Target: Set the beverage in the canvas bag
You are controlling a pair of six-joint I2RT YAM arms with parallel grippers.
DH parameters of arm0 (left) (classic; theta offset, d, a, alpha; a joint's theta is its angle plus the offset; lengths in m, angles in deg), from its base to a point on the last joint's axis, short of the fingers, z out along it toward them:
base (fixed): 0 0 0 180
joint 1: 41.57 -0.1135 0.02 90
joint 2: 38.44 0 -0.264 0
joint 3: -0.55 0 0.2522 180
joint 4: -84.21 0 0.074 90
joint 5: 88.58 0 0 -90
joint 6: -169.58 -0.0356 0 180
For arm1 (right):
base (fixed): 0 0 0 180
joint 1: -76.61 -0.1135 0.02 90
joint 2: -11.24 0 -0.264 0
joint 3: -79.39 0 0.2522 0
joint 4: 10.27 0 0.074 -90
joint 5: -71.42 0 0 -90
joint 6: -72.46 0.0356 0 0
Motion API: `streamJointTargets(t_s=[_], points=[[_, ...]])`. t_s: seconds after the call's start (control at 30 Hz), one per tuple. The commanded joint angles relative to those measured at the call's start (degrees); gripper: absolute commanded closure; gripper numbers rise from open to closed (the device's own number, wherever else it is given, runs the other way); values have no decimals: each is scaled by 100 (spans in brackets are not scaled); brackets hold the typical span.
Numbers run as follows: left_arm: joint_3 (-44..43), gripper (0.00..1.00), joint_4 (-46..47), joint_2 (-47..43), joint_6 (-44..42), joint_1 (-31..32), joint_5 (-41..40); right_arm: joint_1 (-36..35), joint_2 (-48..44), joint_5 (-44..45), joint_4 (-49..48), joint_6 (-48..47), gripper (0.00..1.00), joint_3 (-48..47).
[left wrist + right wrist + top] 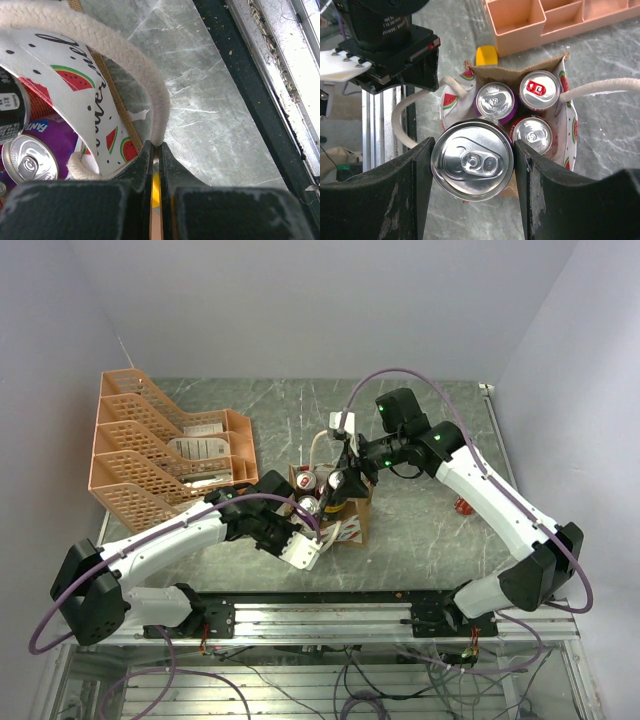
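Observation:
The canvas bag (352,525) stands mid-table, tan with a watermelon-print panel (75,85). Three cans stand upright inside it: a purple one (495,100), a red-tabbed one (539,89) and a red one (532,135). My right gripper (472,160) is shut on the beverage (470,161), a silver-topped can held upright over the bag, also seen from above (336,482). My left gripper (156,146) is shut on the bag's white rope handle (145,75), pulling it toward the table's front edge. The other handle (600,87) rises at the bag's back.
An orange mesh tray rack (160,450) fills the back left, close to the left of the bag (545,20). A yellow block (486,54) lies between rack and bag. A small red object (464,505) sits on the table under the right arm. The metal rail (330,610) runs along the front edge.

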Motion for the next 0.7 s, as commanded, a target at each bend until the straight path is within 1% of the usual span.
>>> streamJointTargets(t_s=[0.0,0.2,0.67], points=[[-85,93,-139,39,33,86,214,-81,-91,36,-230,-139,100,21],[-102,93,-160,24,47,82,243,-204,-41,234,-165,-209,100,100],[-113,93,-177,-32,120,85,329,-656,359,825,-656,-241,100,633]])
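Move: The right hand holds the black can upright above the canvas bag. The empty slot in the bag's near right corner lies about 18 cm below this hand, some 2 cm left and 1 cm back. At the same depth the red can stands about 6 cm ahead and 2 cm left of the hand, the purple can 8 cm left and level with it. From the left hand, pinching the bag's near handle, the slot lies about 9 cm ahead, 9 cm right and 4 cm lower. Lower the right gripper about 5.5 cm, almost straight down, easing briefly early on and then sinking faster, to bring the black can towards the empty slot beside the purple and red cans. Tip its fingers some 10 degrees steeper on the way and keep the grip shut on the can. Hold the left gripper still, pinching the near handle out of the way. ##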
